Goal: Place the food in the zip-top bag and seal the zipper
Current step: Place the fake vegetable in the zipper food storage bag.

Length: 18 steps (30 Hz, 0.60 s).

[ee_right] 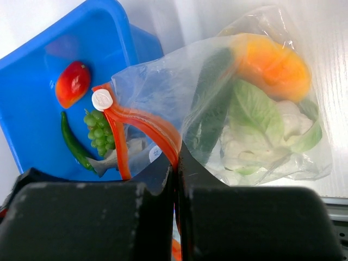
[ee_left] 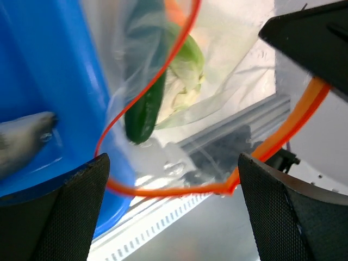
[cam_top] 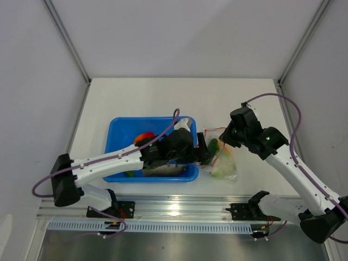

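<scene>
The zip-top bag (cam_top: 224, 162) lies just right of the blue tray (cam_top: 120, 132). Inside it are a dark green cucumber (ee_left: 144, 111), a white cauliflower (ee_right: 255, 138) and a yellow-orange bell pepper. My right gripper (ee_right: 176, 163) is shut on the bag's red-orange zipper (ee_right: 148, 123), holding the mouth up. A white slider tab (ee_right: 102, 100) sits on the strip. My left gripper (ee_left: 174, 217) stands open at the bag's mouth, with the zipper loop running across between its fingers and nothing gripped. In the tray lie a mango (ee_right: 72, 82), grapes (ee_right: 98, 130), a slim green pepper (ee_right: 73, 144) and a grey fish (ee_right: 117, 156).
The tray's right wall (ee_left: 60, 81) stands right beside the left gripper and the bag. An aluminium rail (cam_top: 179, 209) runs along the table's near edge, below the bag. White walls close off the table at the back and both sides.
</scene>
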Tool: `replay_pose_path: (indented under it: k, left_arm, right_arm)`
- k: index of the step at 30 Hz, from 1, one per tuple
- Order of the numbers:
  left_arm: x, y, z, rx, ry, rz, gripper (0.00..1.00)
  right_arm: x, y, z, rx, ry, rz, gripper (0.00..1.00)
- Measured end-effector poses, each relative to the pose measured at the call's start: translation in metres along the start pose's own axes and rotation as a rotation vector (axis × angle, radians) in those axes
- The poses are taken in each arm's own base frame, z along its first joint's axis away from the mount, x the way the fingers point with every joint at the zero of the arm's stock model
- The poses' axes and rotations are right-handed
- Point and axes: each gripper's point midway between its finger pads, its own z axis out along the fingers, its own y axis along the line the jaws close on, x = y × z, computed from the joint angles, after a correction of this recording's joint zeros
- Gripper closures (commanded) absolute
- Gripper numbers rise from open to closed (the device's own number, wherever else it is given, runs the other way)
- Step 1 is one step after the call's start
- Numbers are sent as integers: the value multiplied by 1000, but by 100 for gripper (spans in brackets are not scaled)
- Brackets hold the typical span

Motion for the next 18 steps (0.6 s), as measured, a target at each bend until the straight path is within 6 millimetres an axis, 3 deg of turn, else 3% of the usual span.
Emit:
replay_pose_path:
  k: [6, 11, 15, 18]
  left_arm:
    - [-22, 24, -44, 43, -160, 71, 1]
    - [-66, 41, -73, 32, -313, 76, 1]
    - [-105, 76, -83, -66, -404, 22, 1]
    - [-127, 119, -86, -199, -440, -53, 1]
  right_arm:
    - [0, -6, -5, -3, -11, -37, 100]
    - [11, -23, -5, 3, -4, -88, 100]
    - [13, -23, -4, -10, 3, -121, 100]
    - [13, -23, -3, -15, 7, -144, 100]
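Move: Over near the bag mouth, the empty left hand has the red mango in the blue bin about 24 cm to its left, 10 cm ahead and some 16 cm below. The fish lies around 14 cm left and 2 cm back; the green grapes about 20 cm left and 2 cm ahead, both 17 cm below. The cucumber in the bag is about 4 cm ahead, 4 cm right and 10 cm below. From the right hand, the mango is roughly 29 cm left, 4 cm ahead and 19 cm below. Swinging away from the bag with fingers still wide open, the left hand goes left about 17 cm towards the mango, first rising some 5 cm, then bearing forward as well (9 cm in all) and just starting to sink; the wrist turns counter-clockwise and tips up. The right hand keeps its pinch on the bag's orange rim, easing back, right and down a centimetre or two each way. ##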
